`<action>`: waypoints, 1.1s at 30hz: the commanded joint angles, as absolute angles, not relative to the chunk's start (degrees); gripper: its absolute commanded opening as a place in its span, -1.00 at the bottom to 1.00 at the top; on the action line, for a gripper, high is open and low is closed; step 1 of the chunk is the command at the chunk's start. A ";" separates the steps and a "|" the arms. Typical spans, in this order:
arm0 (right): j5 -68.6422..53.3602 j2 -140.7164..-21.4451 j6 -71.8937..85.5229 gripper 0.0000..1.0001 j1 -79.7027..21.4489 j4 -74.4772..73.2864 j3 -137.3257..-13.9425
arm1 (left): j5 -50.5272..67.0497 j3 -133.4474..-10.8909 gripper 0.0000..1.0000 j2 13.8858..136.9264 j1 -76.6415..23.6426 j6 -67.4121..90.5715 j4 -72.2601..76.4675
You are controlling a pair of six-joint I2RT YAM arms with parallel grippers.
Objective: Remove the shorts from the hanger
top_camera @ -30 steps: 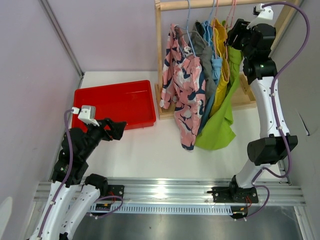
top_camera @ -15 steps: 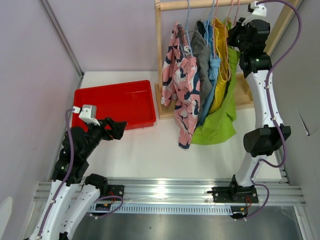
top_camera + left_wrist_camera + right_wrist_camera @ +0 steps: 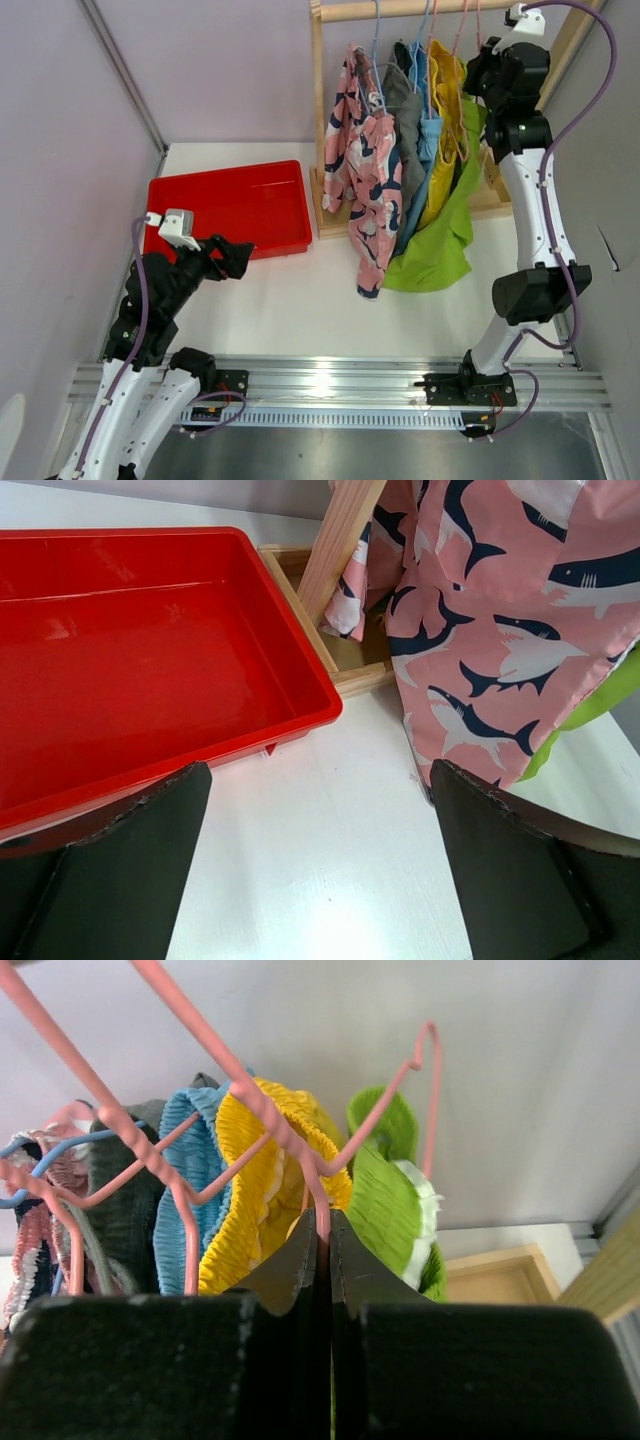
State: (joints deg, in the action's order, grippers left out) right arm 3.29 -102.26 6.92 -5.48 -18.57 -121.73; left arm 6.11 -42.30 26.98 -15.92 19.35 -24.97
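Five shorts hang on wire hangers from a wooden rack (image 3: pixel 319 120): pink shark-print (image 3: pixel 365 170), dark grey (image 3: pixel 405 105), light blue (image 3: pixel 428 130), yellow (image 3: pixel 445 130) and lime green (image 3: pixel 445 240). My right gripper (image 3: pixel 476 68) is high at the rack's right end. In the right wrist view it (image 3: pixel 320 1218) is shut on a pink hanger wire (image 3: pixel 250 1090), between the yellow shorts (image 3: pixel 260 1190) and the lime green shorts (image 3: pixel 385 1190). My left gripper (image 3: pixel 320 770) is open and empty, low over the white table, left of the pink shorts (image 3: pixel 500 630).
A red tray (image 3: pixel 230 205) lies left of the rack's wooden base, also in the left wrist view (image 3: pixel 300 715). The rack's upright post (image 3: pixel 340 540) stands beside the tray's corner. Grey walls close in on the left and right.
My right gripper has risen beside the lime green shorts to the hanger tops. The shorts' hems lifted and swung a little. The left arm has not moved.
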 commanded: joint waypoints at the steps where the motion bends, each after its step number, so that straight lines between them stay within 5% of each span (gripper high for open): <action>1: 6.50 -93.53 4.22 -1.00 -5.36 -13.80 -121.29 | 5.63 -42.28 0.96 26.89 -16.26 18.63 -24.17; 15: 8.00 -77.79 6.15 -1.00 -5.71 -16.08 -115.75 | 7.65 -43.06 0.97 28.91 -16.26 16.88 -23.29; 20: 8.96 -74.45 10.01 -1.00 -6.06 -22.84 -118.57 | 17.37 -45.25 0.98 31.55 -17.31 19.07 -20.22; 24: 8.61 -64.29 14.14 -1.00 -6.24 -23.64 -110.85 | 18.82 -52.62 0.99 37.59 -31.77 19.08 -16.53; 28: 9.41 -58.80 16.17 -1.00 -6.24 -25.65 -105.30 | 3.20 -63.88 0.99 51.27 -65.69 13.02 -17.93; 33: 8.70 -57.40 18.10 -1.00 -6.33 -29.53 -104.94 | -2.46 -72.68 0.99 68.35 -80.58 11.60 -8.90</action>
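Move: My right hand already pinches the pink hanger below its hook. The rail is some 10 cm above it; the green shorts' middle hangs about 6 cm ahead and 20 below, the yellow shorts 6 cm left, 6 ahead and 15 below. From my open left hand, the green shorts are about 37 cm right, 32 ahead and a little below, with the pink trousers some 24 cm right and 25 ahead, also a little below. I keep the hanger shut in my right fingers and draw it back towards myself some 28 cm and up about 12, out from the rail, the fingertips tipping up a little with a slight roll. Late on, my left hand, still open, swings quickly about 26 cm right, some 16 back and 10 up, turning roughly 60 degrees clockwise towards the green shorts coming out. ##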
